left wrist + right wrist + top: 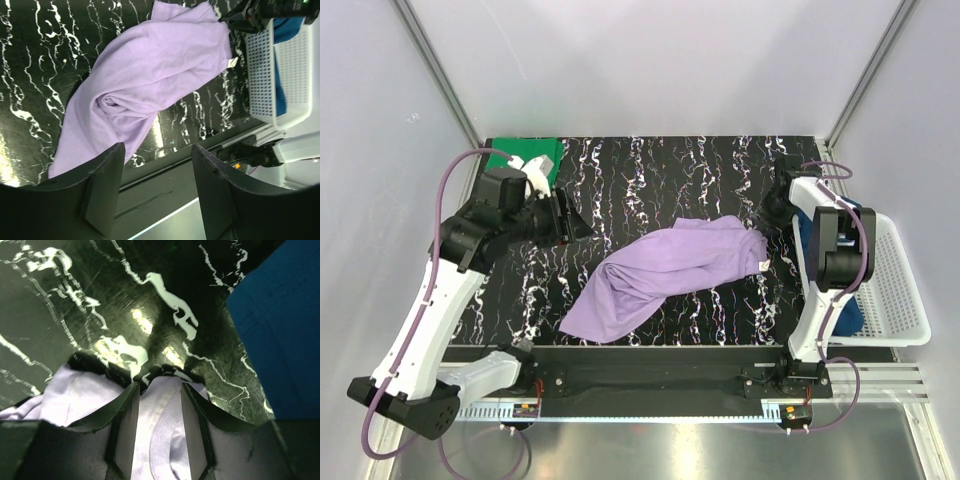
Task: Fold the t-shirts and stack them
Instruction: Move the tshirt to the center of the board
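A crumpled lavender t-shirt [665,270] lies across the middle of the black marbled table [650,170]. My right gripper [767,228] is down at its right end. In the right wrist view the jaws [160,385] stand partly open on either side of a fold of lavender cloth [160,435] with a seam. My left gripper [582,228] hovers open and empty left of the shirt; the left wrist view shows the shirt [150,75] beyond its fingers. A green t-shirt [525,155] sits at the back left corner. The dark blue t-shirt [850,315] lies in the basket.
A white mesh basket [895,290] stands at the table's right edge, close beside the right arm. Bare marbled table surrounds the lavender shirt. The dark front rail [650,365] runs along the near edge.
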Robot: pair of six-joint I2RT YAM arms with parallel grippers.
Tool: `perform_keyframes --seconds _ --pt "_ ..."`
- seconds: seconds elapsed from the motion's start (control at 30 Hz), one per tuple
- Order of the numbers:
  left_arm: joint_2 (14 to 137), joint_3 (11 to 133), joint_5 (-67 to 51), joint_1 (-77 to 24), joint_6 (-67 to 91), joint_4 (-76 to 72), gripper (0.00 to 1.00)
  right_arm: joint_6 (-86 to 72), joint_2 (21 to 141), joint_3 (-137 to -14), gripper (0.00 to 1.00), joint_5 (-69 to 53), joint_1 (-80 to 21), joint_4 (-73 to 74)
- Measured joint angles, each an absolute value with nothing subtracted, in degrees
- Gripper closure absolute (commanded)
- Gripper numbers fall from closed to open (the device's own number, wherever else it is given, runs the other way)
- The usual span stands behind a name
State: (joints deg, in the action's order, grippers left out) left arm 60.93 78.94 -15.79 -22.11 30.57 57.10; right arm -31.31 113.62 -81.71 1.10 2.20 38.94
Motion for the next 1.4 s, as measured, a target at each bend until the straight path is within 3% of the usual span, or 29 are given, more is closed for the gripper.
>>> perform_keyframes --seconds 0.17,0.23,0.27,0.4,0.67,0.9,1.07,1.4 --pt "62.81 79.85 -15.57 -22.11 28.10 57.91 0.39 -31.33 115.26 -83.13 0.56 2.50 1.48 39.72" --pt "63.00 79.92 -15.51 -22.11 27.31 58.11 0.39 -31.16 116.27 -84.44 0.67 2.63 1.04 40.03" --pt "63.00 79.99 -15.46 -22.11 26.94 58.33 0.39 -30.89 116.86 -85.12 0.79 2.96 0.62 40.16" --pt "63.02 80.51 -15.22 -22.11 26.26 58.92 0.39 -29.67 117.64 -86.02 1.00 5.02 -1.98 40.40" --pt "59.88 80.53 -12.12 -22.11 26.96 59.81 0.40 -26.70 116.14 -95.33 1.00 11.94 -8.40 47.27" --pt "47.27 80.49 -4.86 -22.11 30.02 58.26 0.34 -23.05 102.67 -113.97 1.00 14.31 -21.50 50.17" --pt "39.81 82.41 -1.13 -22.11 29.85 57.39 0.27 -22.33 89.62 -126.85 1.00 11.75 -31.38 48.31" --pt "39.53 90.32 1.28 -22.11 23.16 57.45 0.17 -28.49 77.47 -142.17 1.00 -0.40 -32.38 39.03"
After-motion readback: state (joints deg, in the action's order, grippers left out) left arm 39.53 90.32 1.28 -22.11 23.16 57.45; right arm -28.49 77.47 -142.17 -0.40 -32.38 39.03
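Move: The right gripper hangs about 2 cm above the board. The right-hand end of the purple t-shirt lies some 4 cm to its left and 4 cm back, and the t-shirt's middle about 28 cm left and 14 cm back. The white basket is roughly 19 cm right and 15 cm back, with the blue t-shirt in it 13 cm right and 12 cm back. From the left hand, the t-shirt's right-hand end is some 38 cm right, 15 cm ahead and 29 cm below. Ease the right gripper about 3 cm left, low over the board, shutting its fingers on the cloth at the t-shirt's right-hand end. Then swing it fast up, some 65 cm, bearing left and drawing about 20 cm back, while its fingers tip up by roughly 95 degrees. Raise the left hand too, back and left, clear of the cloth, tilting its fingers up and opening them somewhat wider. ##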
